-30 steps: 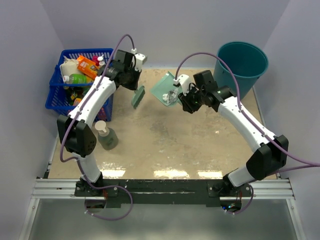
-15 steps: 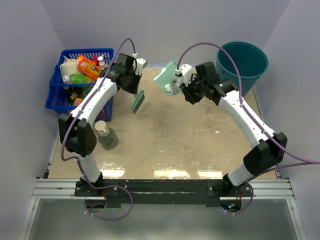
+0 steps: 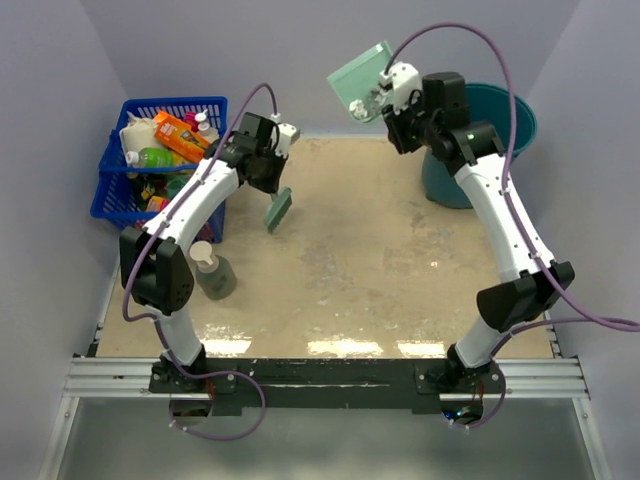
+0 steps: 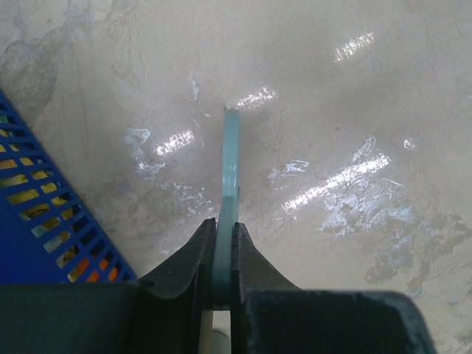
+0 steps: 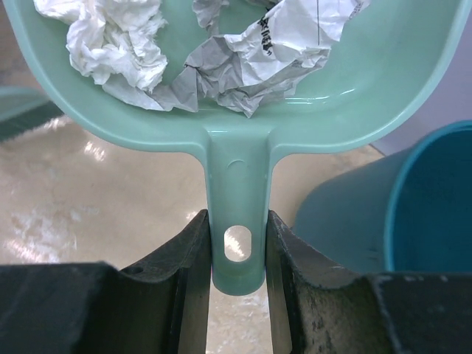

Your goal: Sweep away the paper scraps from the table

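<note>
My right gripper [image 5: 237, 221] is shut on the handle of the teal dustpan [image 5: 236, 166], which it holds high above the table's far edge [image 3: 360, 80], just left of the teal bucket [image 3: 490, 125]. Crumpled paper scraps lie in the pan, white ones [image 5: 110, 40] and a grey printed one [image 5: 221, 74]. My left gripper [image 4: 225, 236] is shut on the thin teal hand brush [image 4: 231, 162], which hangs head down [image 3: 278, 210] just above the table [image 3: 350, 270] near the basket. No scraps show on the table.
A blue basket [image 3: 150, 160] full of bottles and packets stands at the far left, its corner close to the brush [image 4: 37, 214]. A soap bottle [image 3: 212, 270] stands at the left. The bucket [image 5: 413, 206] stands at the far right corner.
My right arm has lifted the dustpan with the scraps up and back towards the bucket. The left arm with the brush has barely shifted.
</note>
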Action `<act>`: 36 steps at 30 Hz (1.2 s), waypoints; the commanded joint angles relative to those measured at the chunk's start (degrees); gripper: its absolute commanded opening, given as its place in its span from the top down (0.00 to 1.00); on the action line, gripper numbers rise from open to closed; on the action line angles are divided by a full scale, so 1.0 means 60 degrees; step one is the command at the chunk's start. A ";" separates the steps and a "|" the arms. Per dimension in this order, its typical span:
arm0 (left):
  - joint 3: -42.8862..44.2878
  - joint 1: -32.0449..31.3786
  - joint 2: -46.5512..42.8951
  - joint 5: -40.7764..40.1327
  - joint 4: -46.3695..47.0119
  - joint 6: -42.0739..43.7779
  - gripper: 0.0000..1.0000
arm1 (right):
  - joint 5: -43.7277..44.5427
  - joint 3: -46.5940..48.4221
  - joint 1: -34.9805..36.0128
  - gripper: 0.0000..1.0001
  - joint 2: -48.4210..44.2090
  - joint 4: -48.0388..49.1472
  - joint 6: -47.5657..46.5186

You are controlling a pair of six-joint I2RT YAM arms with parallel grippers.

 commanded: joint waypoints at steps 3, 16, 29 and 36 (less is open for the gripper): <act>0.0060 -0.0168 -0.0532 -0.0047 0.0316 0.0040 1.00 | 0.0634 0.1163 -0.1052 1.00 0.0127 0.0214 0.0912; 0.0191 -0.0344 -0.0328 0.0333 0.0258 -0.0077 1.00 | 0.4825 0.0550 -0.2313 1.00 -0.0415 0.2425 -0.1328; 0.0250 -0.0402 -0.0313 0.0568 0.0228 -0.0092 1.00 | 0.7564 0.0328 -0.2973 1.00 0.0316 0.2529 -0.5761; 0.0250 -0.0417 -0.0254 0.0627 0.0214 -0.0106 1.00 | 0.8735 -0.1134 -0.3002 1.00 0.0025 0.4078 -1.0186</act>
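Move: The bin's mouth lies about 24 cm to the right of the right hand, some 5 cm farther out and roughly 12 cm lower. The paper scraps ride in the dustpan about 7 cm ahead and 4 cm left of that hand, nearly level with it; the brush head is some 25 cm to its left, 2 cm back and 25 cm below. From the left hand the bin's mouth is about 50 cm right, 9 cm ahead and 6 cm up. Still gripping the dustpan by its handle, the right hand carries it about 28 cm to the right, across to the bin's right side, rising some 6 cm on the way. The wrist swings the pan clockwise, then rolls its left side down by over 50 degrees in all, tipping it towards the bin. The left hand keeps the brush and drifts about 2 cm right. ##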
